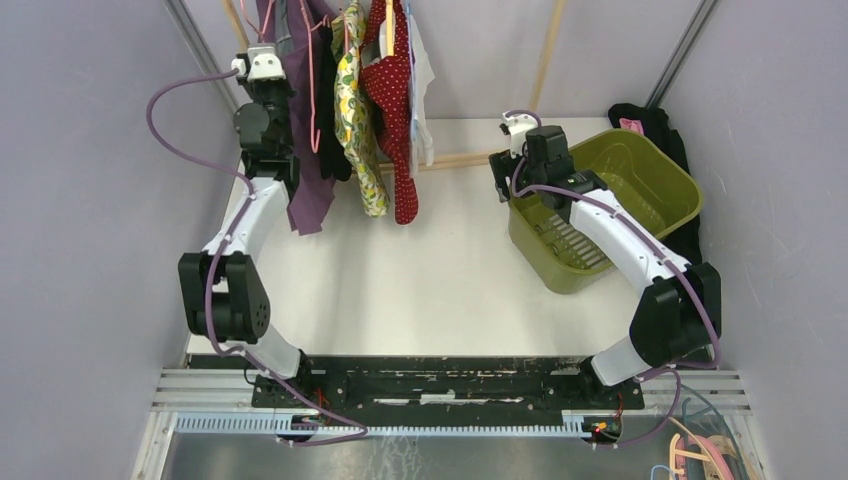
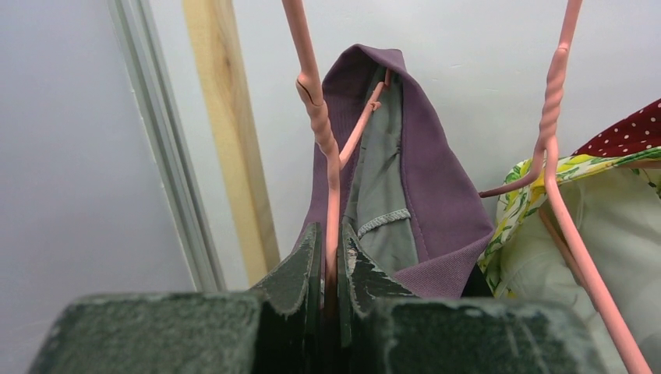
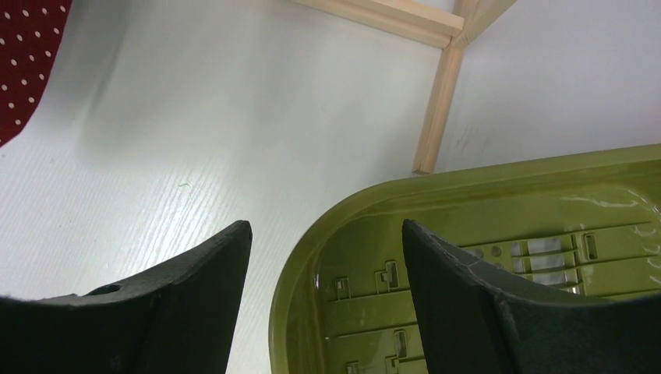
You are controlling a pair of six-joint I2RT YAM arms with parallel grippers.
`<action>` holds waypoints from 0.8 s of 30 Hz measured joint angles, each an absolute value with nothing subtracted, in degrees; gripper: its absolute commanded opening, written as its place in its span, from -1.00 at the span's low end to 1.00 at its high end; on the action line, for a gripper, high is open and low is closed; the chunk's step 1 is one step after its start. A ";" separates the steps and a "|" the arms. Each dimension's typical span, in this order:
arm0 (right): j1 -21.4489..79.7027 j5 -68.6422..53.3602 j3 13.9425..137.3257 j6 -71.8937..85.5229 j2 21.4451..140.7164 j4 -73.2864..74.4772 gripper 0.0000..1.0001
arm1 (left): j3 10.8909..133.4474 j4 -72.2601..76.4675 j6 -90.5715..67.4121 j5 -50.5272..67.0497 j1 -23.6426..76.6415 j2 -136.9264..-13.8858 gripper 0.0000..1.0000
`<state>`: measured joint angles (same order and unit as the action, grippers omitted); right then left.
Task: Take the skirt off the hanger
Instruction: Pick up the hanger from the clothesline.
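Observation:
The purple skirt [image 1: 305, 150] hangs at the left end of the clothes rack on a pink wire hanger [image 1: 312, 90]. In the left wrist view the skirt's purple waistband with grey lining [image 2: 436, 195] drapes over the pink hanger [image 2: 318, 117]. My left gripper [image 2: 330, 234] is shut on that hanger's wire, just below its twisted neck. My right gripper [image 3: 326, 226] stands open with nothing between its fingers, hovering over the left rim of the green basket [image 3: 499, 257], away from the skirt. From above, the right gripper [image 1: 503, 172] is at the basket's far-left corner.
A floral garment [image 1: 352, 110] and a red polka-dot one [image 1: 395, 90] hang to the right of the skirt, the floral one on a second pink hanger [image 2: 553, 117]. The green basket [image 1: 690, 200] stands at the right, dark cloth [image 1: 650, 120] behind it. A wooden rack post [image 2: 230, 132] rises at the left.

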<state>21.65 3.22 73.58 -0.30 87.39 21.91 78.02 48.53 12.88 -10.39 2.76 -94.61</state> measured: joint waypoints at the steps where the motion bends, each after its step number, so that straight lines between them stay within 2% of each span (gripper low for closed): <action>1: 21.65 3.07 73.71 -0.27 87.39 21.91 0.53 | 77.19 47.83 13.04 -10.41 2.76 -93.30 -0.94; 12: 21.65 2.39 74.26 -0.25 87.22 22.06 0.52 | 64.84 35.03 17.56 -10.61 2.76 -73.69 -0.94; 18: 21.65 2.02 74.89 0.84 85.47 23.27 0.48 | 55.81 24.40 19.31 -12.64 2.98 -61.73 -0.94; 24: 22.17 1.26 76.53 2.44 83.48 24.71 0.45 | 52.71 11.11 20.71 -13.85 3.09 -52.90 -0.94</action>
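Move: The pink hanger with the purple skirt is already in the left fingers, by its near arm; its neck is about 6 cm ahead and 5 cm above them. The clear space it is drawn to lies roughly 20 cm back and 8 cm lower. A second pink hanger hangs some 10 cm right of that hand and 5 cm ahead, the lemon-print garment about 18 cm right and 5 cm ahead. From the right hand the skirt's hanger is around 48 cm left, 15 cm ahead and 25 cm higher. The skirt's hanger, still pinched in the left fingers, is drawn about 17 cm straight back towards the robot, away from the clothesline and the other clothes, first nearly level, then also sinking to some 7 cm lower, while the wrist tips the fingers down by about 20 degrees. The right hand, empty and open, mostly rises about 4 cm by the green basket's rim. ##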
